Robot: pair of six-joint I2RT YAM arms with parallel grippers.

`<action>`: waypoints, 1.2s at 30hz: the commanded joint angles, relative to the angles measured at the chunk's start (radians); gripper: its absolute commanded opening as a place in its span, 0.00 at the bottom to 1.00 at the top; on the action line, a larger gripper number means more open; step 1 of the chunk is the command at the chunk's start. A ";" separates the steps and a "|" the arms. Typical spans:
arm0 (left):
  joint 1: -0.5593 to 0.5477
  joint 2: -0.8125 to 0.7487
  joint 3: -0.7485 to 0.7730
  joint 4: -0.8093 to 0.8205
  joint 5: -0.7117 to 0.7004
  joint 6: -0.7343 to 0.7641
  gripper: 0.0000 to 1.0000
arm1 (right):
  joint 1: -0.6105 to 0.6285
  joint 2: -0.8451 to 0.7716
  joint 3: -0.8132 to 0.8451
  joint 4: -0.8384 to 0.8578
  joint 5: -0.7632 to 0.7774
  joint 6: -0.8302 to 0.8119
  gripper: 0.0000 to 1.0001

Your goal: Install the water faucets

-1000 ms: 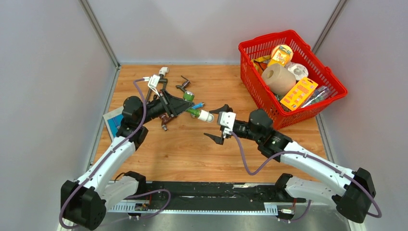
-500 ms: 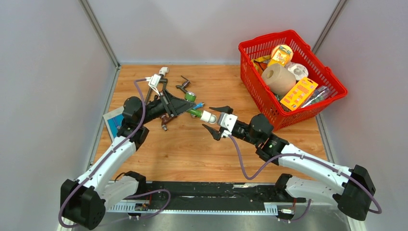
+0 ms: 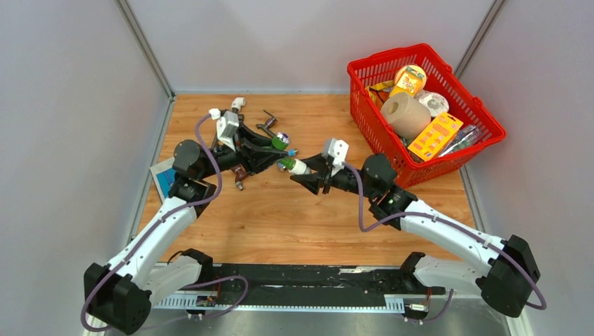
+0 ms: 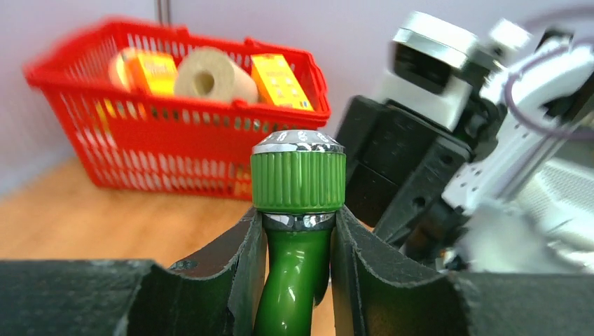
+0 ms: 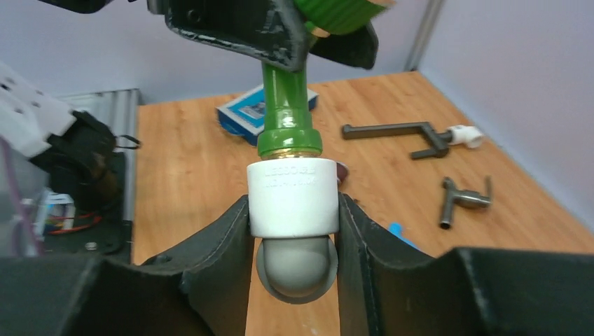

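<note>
The green faucet (image 3: 284,163) hangs above the table between both grippers. My left gripper (image 3: 274,157) is shut on it. In the left wrist view the fingers (image 4: 245,259) clamp its glossy green body (image 4: 294,273) just under the ribbed green knob. Its other end sits in a white elbow pipe fitting (image 3: 300,168). My right gripper (image 3: 305,173) is shut on that fitting (image 5: 293,199), and the green stem (image 5: 284,98) enters the fitting from above. A brown faucet (image 3: 240,175), a dark grey faucet (image 3: 268,123) and a blue faucet (image 3: 289,152) lie on the table.
A red basket (image 3: 387,57) of groceries stands at the back right. A blue booklet (image 3: 166,176) lies at the left edge. A second white fitting (image 3: 238,103) lies at the back. In the right wrist view, two grey faucets (image 5: 403,131) (image 5: 462,199) lie on the wood.
My right gripper moved left to the white fitting, turned its wrist and closed on it; it was open before. My left gripper kept hold of the green faucet and shifted slightly.
</note>
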 commanded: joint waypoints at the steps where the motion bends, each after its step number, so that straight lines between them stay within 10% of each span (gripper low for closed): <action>1: -0.066 -0.125 0.121 -0.176 0.093 0.703 0.00 | -0.144 0.075 0.126 -0.022 -0.199 0.437 0.00; 6: -0.188 -0.167 0.213 -0.570 0.016 1.168 0.00 | -0.255 0.186 0.117 0.110 -0.432 0.800 0.00; 13: -0.212 -0.205 0.146 -0.648 -0.080 1.288 0.00 | -0.270 0.261 0.120 0.193 -0.554 0.859 0.10; 16: -0.212 -0.222 0.074 -0.494 -0.209 1.123 0.00 | -0.270 0.203 0.138 0.075 -0.449 0.673 0.49; 22: -0.212 -0.212 0.015 -0.361 -0.456 0.755 0.00 | -0.268 0.074 0.120 -0.057 -0.260 0.300 0.94; 27: -0.157 -0.169 0.056 -0.421 -0.624 0.383 0.00 | -0.268 -0.024 -0.015 0.044 -0.249 0.079 0.99; 36: -0.040 -0.066 0.098 -0.461 -0.480 -0.180 0.00 | -0.109 -0.073 -0.136 0.222 -0.106 -0.231 1.00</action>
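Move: The left hand grips the green faucet up in the air. The white elbow on the faucet's lower end lies about 2 cm back, 5 cm right and 6 cm below that hand. The right hand still clamps this elbow, and the faucet body stands about 2 cm ahead, 5 cm left and 6 cm above it. The blue faucet lies on the table some 17 cm ahead, 7 cm left and 27 cm below the right hand. Rolling against each other, the left hand tips its upper side back some 40 degrees while the right, still pinching the elbow, rolls its upper side forward about 30, both easing back. The right fingers then open wide, let go of the elbow and withdraw rightward, rolling back; the left keeps its grip, rolls back the other way and carries the faucet about 9 cm forward, also left and down. ##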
